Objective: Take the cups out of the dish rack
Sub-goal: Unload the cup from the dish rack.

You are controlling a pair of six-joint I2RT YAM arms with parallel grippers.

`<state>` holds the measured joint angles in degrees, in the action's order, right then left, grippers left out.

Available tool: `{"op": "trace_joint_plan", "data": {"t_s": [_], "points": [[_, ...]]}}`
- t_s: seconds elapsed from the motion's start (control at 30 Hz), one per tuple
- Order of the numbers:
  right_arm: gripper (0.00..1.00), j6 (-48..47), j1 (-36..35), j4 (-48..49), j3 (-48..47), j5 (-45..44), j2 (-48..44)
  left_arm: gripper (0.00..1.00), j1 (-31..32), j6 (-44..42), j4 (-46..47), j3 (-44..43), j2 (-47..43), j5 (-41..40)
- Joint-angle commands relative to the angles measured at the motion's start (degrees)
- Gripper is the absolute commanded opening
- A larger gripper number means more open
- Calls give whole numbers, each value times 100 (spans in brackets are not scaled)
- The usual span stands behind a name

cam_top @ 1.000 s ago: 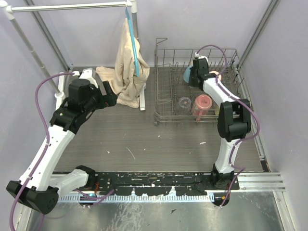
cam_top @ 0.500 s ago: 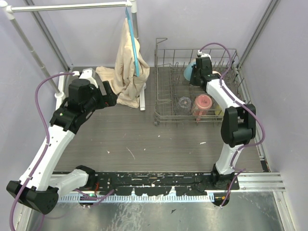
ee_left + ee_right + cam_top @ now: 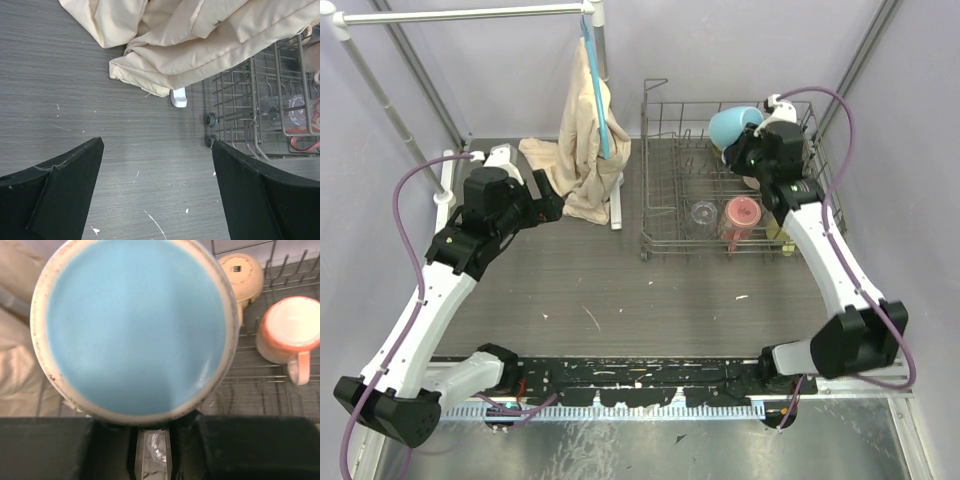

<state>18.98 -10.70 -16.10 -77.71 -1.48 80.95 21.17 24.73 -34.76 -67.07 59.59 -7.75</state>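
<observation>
My right gripper (image 3: 748,143) is shut on the handle of a light blue mug (image 3: 731,125), held tilted in the air over the back of the grey wire dish rack (image 3: 647,190). Seen from the right wrist, the mug's pale blue bottom (image 3: 135,325) fills the view above my shut right gripper (image 3: 152,425). Below in the rack stand a salmon pink mug (image 3: 290,330), a tan mug (image 3: 243,272) and a clear glass (image 3: 703,213). Over the bare table left of the rack, my left gripper (image 3: 157,145) is open and holds nothing.
A beige cloth (image 3: 585,160) hangs from a rail stand and spills onto the table just left of the rack; the stand's white foot (image 3: 178,97) sits beside the rack's corner (image 3: 215,120). Purple walls close in the back and right.
The right arm has lifted the light blue mug up out of the rack and swung its elbow out to the right. The left arm has not moved.
</observation>
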Motion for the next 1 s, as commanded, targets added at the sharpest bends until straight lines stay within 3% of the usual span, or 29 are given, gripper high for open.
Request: {"op": "trace_joint_plan", "data": {"t_s": [0.0,0.2,0.47,0.73,0.97], "points": [[1,540,-19,1000,600,863,-899,98,19,242,361,96,-195,238],[1,917,-158,1198,1350,1613,-1931,98,19,926,829,308,-448,963],[1,1423,-317,1437,1699,2827,-2819,98,19,1620,2505,1289,-603,2343],[1,2295,-375,2382,2074,4157,-3111,99,104,2254,4506,1924,-330,3509],[1,3159,-852,3591,2578,4749,-3093,100,468,2163,5423,1812,7,3999]]}}
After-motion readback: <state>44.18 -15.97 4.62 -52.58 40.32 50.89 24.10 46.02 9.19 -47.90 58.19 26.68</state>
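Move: The right hand already holds the blue cup, its middle about 3 cm ahead and 6 above; the clear area in front of the rack is some 25 back, 20 left and 28 below. About 17 below, the tan cup is 19 ahead, 4 right, the orange cup 12 ahead, 12 right. From the open left hand the blue cup is about 14 ahead, 38 right and 7 higher; the towel is 16 ahead, 8 right, 10 below. Keeping its pinch on the handle, the right hand draws the blue cup back about 20 cm and left 12, rising some 8 as it leaves the rack's far part, and rolls and swings counter-clockwise so the cup's mouth turns to the left. The wide-open left hand goes right to meet it, passing the towel's near side, turning clockwise while its left side rolls down. ##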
